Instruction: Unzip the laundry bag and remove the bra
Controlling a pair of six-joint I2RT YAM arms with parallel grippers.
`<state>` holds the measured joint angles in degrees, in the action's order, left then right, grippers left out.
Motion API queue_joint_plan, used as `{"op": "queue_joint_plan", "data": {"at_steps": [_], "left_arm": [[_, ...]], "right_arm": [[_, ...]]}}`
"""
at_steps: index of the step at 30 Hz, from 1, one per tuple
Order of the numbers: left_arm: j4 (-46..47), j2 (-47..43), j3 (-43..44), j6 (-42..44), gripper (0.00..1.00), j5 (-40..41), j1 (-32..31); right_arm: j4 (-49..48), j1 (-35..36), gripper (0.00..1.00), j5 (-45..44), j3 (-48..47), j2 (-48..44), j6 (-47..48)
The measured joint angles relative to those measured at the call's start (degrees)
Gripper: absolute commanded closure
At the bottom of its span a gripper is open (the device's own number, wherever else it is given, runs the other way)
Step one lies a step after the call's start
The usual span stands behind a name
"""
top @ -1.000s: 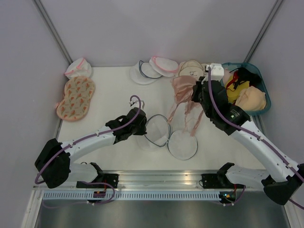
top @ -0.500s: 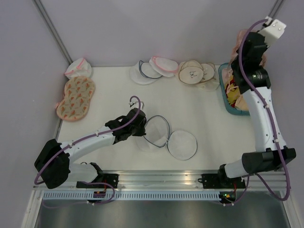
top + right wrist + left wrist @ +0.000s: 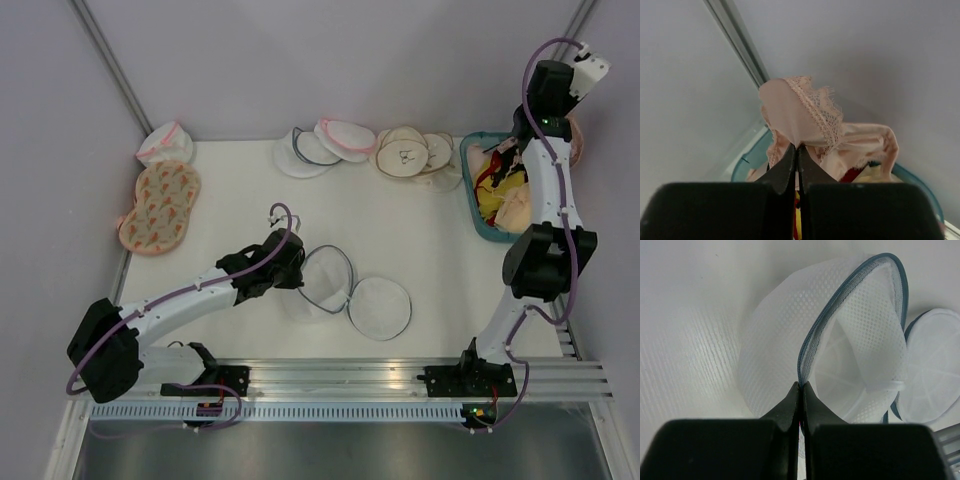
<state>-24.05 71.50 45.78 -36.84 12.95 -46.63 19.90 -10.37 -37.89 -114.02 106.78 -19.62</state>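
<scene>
The laundry bag (image 3: 330, 278) lies unzipped in the middle of the table, its white mesh halves spread apart, the loose half (image 3: 380, 307) flat to the right. My left gripper (image 3: 801, 384) is shut on the bag's blue-grey zip rim (image 3: 815, 330), holding one half upright; it shows in the top view too, as the left gripper (image 3: 296, 274). My right arm is raised high at the back right. There the right gripper (image 3: 798, 146) is shut on the dusty-pink bra (image 3: 800, 115), which hangs above the teal basket (image 3: 747, 160). In the top view only a pink edge of the bra (image 3: 577, 138) shows.
The teal basket (image 3: 470, 190) at the back right holds a yellow garment (image 3: 502, 188) and a peach bra (image 3: 515, 210). Along the back wall lie beige round bags (image 3: 405, 152) and white mesh bags (image 3: 320, 145). An orange-patterned bag (image 3: 160, 205) lies far left.
My right arm lifted the bra from the table's middle and swung it up to the back right, over the basket. The left gripper kept hold of the bag rim, shifting slightly.
</scene>
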Motion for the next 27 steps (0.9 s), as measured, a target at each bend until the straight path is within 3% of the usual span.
{"op": "queue_joint_plan", "data": {"at_steps": [6,7,8,9,10,13,14,18,23,27], "left_arm": [[-0.31,-0.48,0.02,-0.02,0.98,-0.04,0.00],[-0.31,-0.74,0.00,-0.02,0.98,-0.04,0.00],[-0.31,-0.96,0.00,-0.02,0.98,-0.04,0.00],[-0.28,-1.20,0.00,-0.02,0.98,-0.02,0.00],[-0.31,-1.44,0.00,-0.02,0.98,-0.02,0.00],[-0.31,-1.79,0.00,-0.02,0.98,0.00,0.00],[-0.31,-1.86,0.00,-0.02,0.98,-0.02,0.00],[-0.28,-1.92,0.00,-0.04,0.98,0.00,0.00],[-0.07,-1.92,0.00,-0.07,0.98,0.02,0.00],[0.61,-2.05,-0.44,-1.20,0.98,0.33,0.02]], "right_arm": [[0.72,-0.24,0.99,5.81,0.94,11.41,-2.69],[1.25,-0.13,0.96,6.73,0.96,12.72,-3.21],[1.75,-0.07,0.86,7.54,1.18,13.70,-3.76],[2.12,0.02,0.69,8.02,1.46,14.16,-4.46],[2.23,0.04,0.42,8.28,1.86,14.23,-4.90],[2.67,0.07,0.14,8.13,2.25,13.25,-6.29],[2.80,0.07,0.10,7.96,3.06,12.04,-6.62],[3.65,0.17,0.06,7.82,8.63,3.74,-7.69],[3.28,2.67,0.08,9.57,20.33,-14.75,-7.82],[1.42,14.47,0.11,9.99,34.84,-32.59,-7.63]]}}
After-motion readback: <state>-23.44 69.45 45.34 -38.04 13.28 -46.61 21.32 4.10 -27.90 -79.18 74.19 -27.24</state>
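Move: The basket's middle lies about 8 cm left of the right hand, roughly level forward and some 30 cm below; that hand holds the pink bra. In the basket, the peach garment is about 5 cm back and 5 cm left of the hand, and the yellow garment 2 cm back and 13 cm left. The tan-rimmed bags lie 9 cm ahead and 35 cm left. From the left hand, the basket is about 29 cm ahead and 55 cm right. Right hand sinks about 16 cm over the basket, opens wide, lets go of the bra, withdraws back-left and up. ##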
